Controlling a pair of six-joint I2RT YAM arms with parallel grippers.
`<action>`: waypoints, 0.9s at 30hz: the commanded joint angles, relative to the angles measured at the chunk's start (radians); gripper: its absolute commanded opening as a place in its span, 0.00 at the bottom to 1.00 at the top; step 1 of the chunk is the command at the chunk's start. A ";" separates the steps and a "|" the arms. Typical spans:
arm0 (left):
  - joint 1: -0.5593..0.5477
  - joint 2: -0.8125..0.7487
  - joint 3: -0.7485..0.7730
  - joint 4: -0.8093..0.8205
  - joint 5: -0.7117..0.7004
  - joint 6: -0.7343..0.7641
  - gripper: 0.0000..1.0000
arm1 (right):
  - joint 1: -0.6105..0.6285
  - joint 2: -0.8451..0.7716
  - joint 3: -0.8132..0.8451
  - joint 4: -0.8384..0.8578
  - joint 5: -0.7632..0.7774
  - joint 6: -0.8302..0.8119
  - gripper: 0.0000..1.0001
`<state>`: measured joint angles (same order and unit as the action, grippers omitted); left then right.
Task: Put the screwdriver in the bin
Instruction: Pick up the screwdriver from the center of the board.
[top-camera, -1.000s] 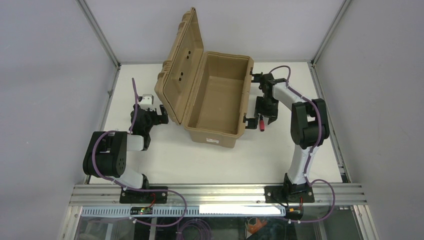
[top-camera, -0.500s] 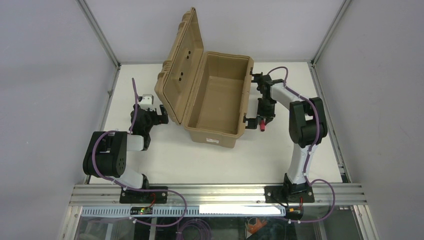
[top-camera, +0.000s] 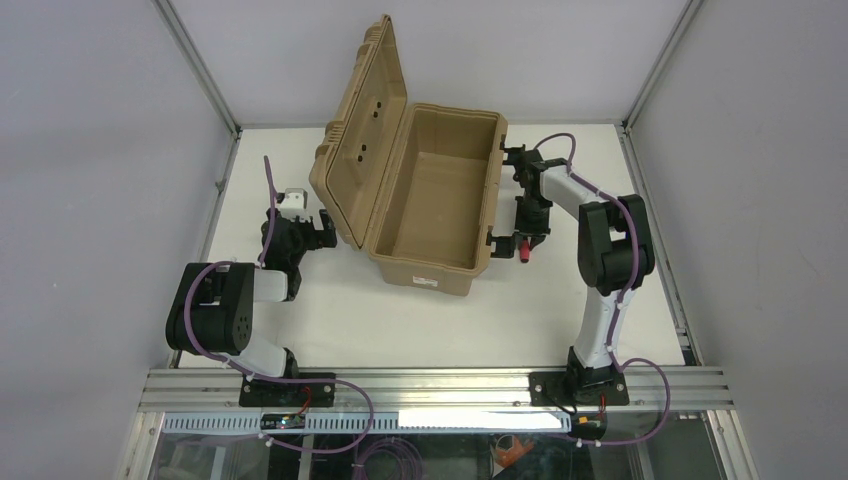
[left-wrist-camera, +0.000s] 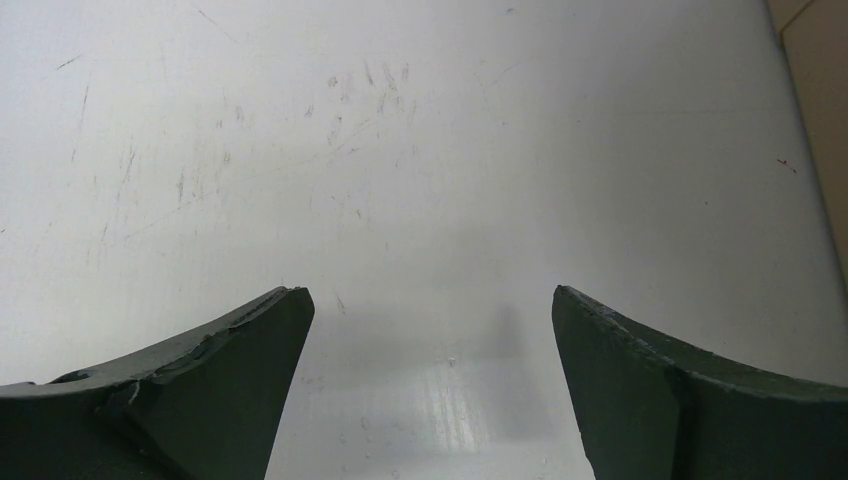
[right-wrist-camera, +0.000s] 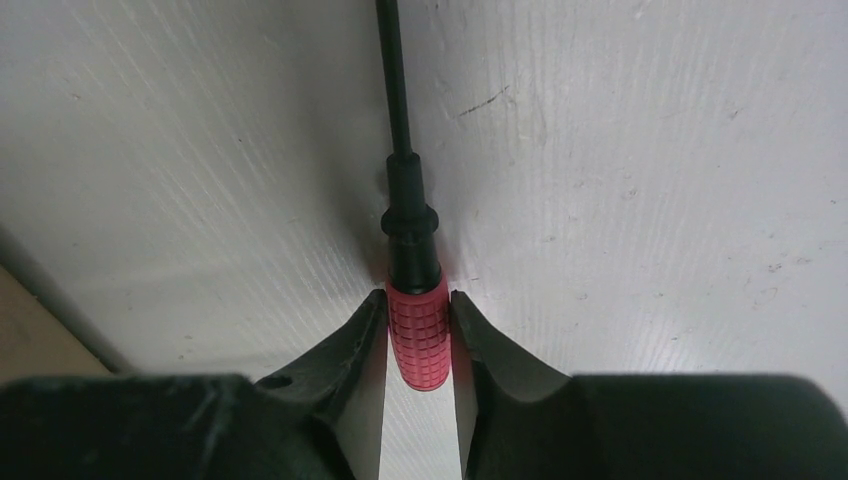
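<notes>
The screwdriver (right-wrist-camera: 418, 335) has a red gridded handle and a thin black shaft (right-wrist-camera: 393, 80). It lies on the white table just right of the bin, and its red end shows in the top view (top-camera: 523, 252). My right gripper (right-wrist-camera: 418, 300) is shut on the handle, one finger touching each side; in the top view it (top-camera: 527, 238) is low beside the bin's right wall. The bin (top-camera: 425, 272) is a tan case with its ribbed lid (top-camera: 365, 120) standing open to the left. My left gripper (left-wrist-camera: 428, 300) is open and empty over bare table, left of the bin (top-camera: 318, 228).
Black latches (top-camera: 512, 157) stick out of the bin's right side close to my right wrist. A tan edge of the bin (left-wrist-camera: 820, 60) shows at the far right of the left wrist view. Metal frame posts and grey walls bound the table.
My right gripper has dropped lower beside the bin and its fingers have closed onto the red handle. The left arm has not moved.
</notes>
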<state>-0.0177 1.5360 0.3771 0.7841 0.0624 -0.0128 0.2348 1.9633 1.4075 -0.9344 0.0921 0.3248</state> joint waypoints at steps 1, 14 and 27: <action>0.005 -0.028 -0.003 0.038 0.022 -0.010 0.99 | 0.005 -0.045 0.018 -0.006 0.030 0.006 0.12; 0.005 -0.028 -0.003 0.038 0.022 -0.010 0.99 | 0.005 -0.181 0.098 -0.101 0.066 0.004 0.10; 0.005 -0.029 -0.003 0.038 0.022 -0.010 0.99 | 0.006 -0.296 0.280 -0.236 0.075 -0.011 0.10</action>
<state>-0.0177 1.5360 0.3767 0.7841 0.0624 -0.0128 0.2363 1.7439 1.5887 -1.1137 0.1585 0.3233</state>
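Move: The right fingers are already shut on the screwdriver's red handle at table level. The bin it is meant for has its middle roughly 21 cm to this hand's left, 8 cm ahead and 6 cm higher; its near latch is about 6 cm left and 4 cm back, its far latch 16 cm ahead and 5 cm left. From the idle left hand the bin is about 32 cm right and 4 cm ahead. Keeping its pinch on the handle, the right hand lifts about 12 cm, its fingertips tilting forward some 15 degrees. ##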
